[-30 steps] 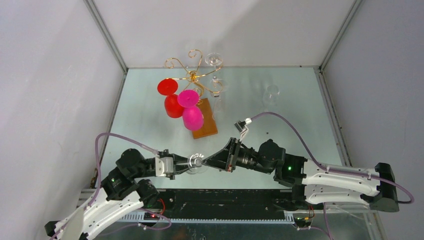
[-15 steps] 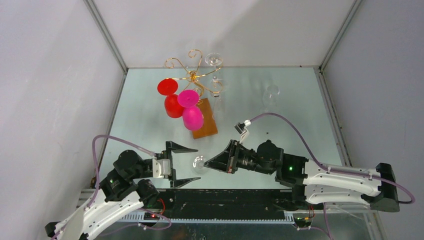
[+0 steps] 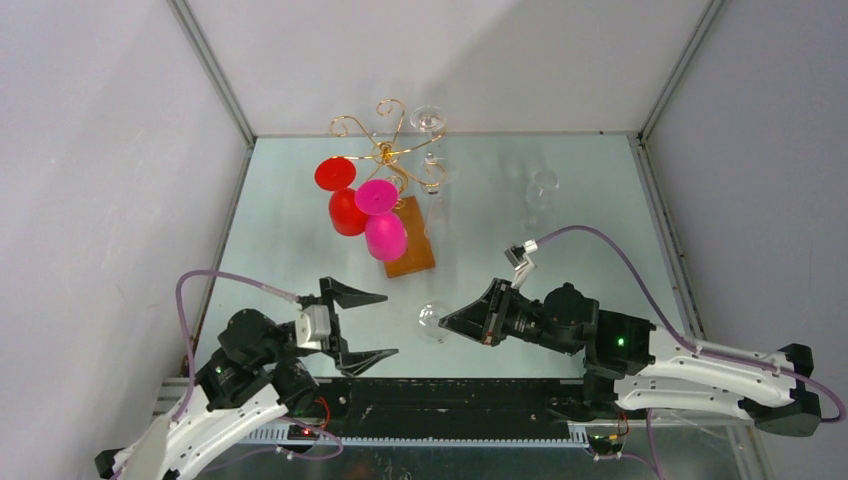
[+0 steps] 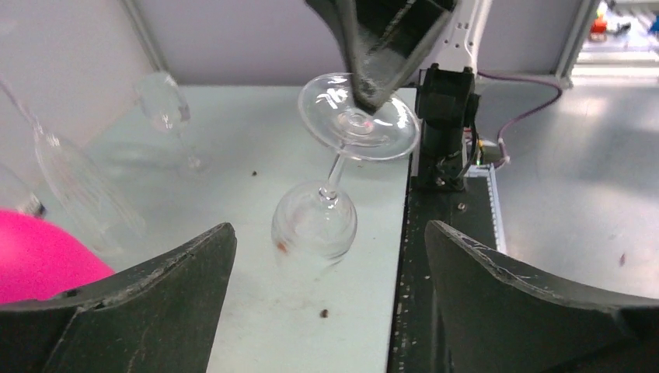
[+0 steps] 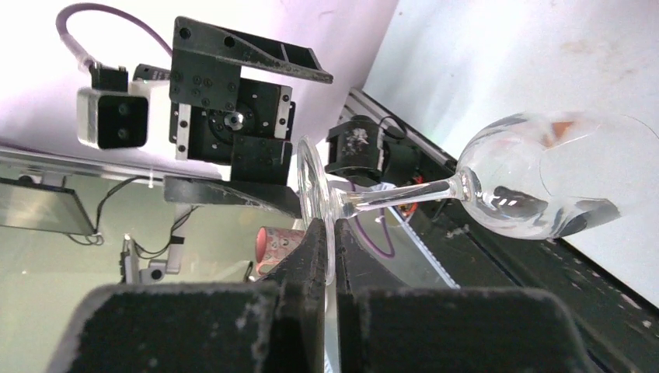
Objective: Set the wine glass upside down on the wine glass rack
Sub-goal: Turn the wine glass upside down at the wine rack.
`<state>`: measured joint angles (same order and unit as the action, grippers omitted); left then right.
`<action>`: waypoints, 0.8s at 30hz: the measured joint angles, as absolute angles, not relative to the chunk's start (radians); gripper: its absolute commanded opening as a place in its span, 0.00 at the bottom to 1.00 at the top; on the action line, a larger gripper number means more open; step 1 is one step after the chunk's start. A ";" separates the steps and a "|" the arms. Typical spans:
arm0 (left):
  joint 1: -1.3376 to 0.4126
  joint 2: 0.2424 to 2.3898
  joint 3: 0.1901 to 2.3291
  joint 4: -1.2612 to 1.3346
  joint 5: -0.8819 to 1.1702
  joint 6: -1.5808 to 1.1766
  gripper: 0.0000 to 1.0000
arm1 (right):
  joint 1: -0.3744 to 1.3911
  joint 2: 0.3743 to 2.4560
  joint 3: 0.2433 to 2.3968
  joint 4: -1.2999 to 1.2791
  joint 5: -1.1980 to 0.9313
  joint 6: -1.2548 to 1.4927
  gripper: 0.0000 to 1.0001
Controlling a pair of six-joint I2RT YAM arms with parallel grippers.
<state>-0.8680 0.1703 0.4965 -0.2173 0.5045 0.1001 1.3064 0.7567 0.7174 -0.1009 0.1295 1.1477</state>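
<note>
The clear wine glass (image 3: 432, 322) hangs bowl-down over the table's near edge. My right gripper (image 3: 449, 321) is shut on the rim of its round foot (image 5: 315, 198), and the bowl (image 5: 544, 175) sticks out sideways in the right wrist view. My left gripper (image 3: 389, 326) stands wide open a little to the left of the glass and touches nothing. From the left wrist I see the bowl (image 4: 315, 225) ahead between the spread fingers. The wine glass rack (image 3: 385, 150), gold wire on a brown wooden base (image 3: 412, 245), stands at the far middle.
A red glass (image 3: 345, 205) and a pink glass (image 3: 383, 232) hang upside down from the rack, with clear glasses (image 3: 430, 120) on its right side. Another clear glass (image 3: 541, 190) stands on the table at the far right. Grey walls close in both sides.
My left gripper has let go of the glass and opened wide. My right gripper has carried the glass a little to the right.
</note>
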 measured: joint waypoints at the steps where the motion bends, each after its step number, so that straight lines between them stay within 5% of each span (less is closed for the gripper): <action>1: -0.868 0.167 0.489 -0.213 0.490 0.067 1.00 | 1.306 0.750 0.717 -0.116 0.136 1.146 0.00; 13: -0.868 0.212 0.474 -0.324 0.136 -0.595 1.00 | 1.305 0.731 0.717 -0.210 0.166 1.136 0.00; 24: -0.868 0.315 0.467 -0.303 0.190 -0.955 0.97 | 1.300 0.722 0.717 -0.215 0.174 1.135 0.00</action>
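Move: The clear wine glass hangs bowl down from the right fingers, its middle about 7 cm to the right of the empty left hand, 1 cm ahead and some 4 cm lower. On the rack, the pink glass hangs roughly 16 cm ahead of the left hand and 1 cm left, the red one about 18 cm ahead and 7 cm left, both a little lower. From the right hand, the clear glass's middle is about 3 cm left, 1 cm ahead and 8 cm below. The left hand, jaws wide open and still pointing right at the clear glass, rolls some 65 degrees so that its forward finger swings down and its rear one up, while it sinks about 5 cm and goes 4 cm forward, then eases back 1 cm and slightly right without touching the glass. The right hand keeps its pinch on the rim of the glass's foot, lowers the glass about 2 cm while drawing a little to the right, then holds nearly still. ##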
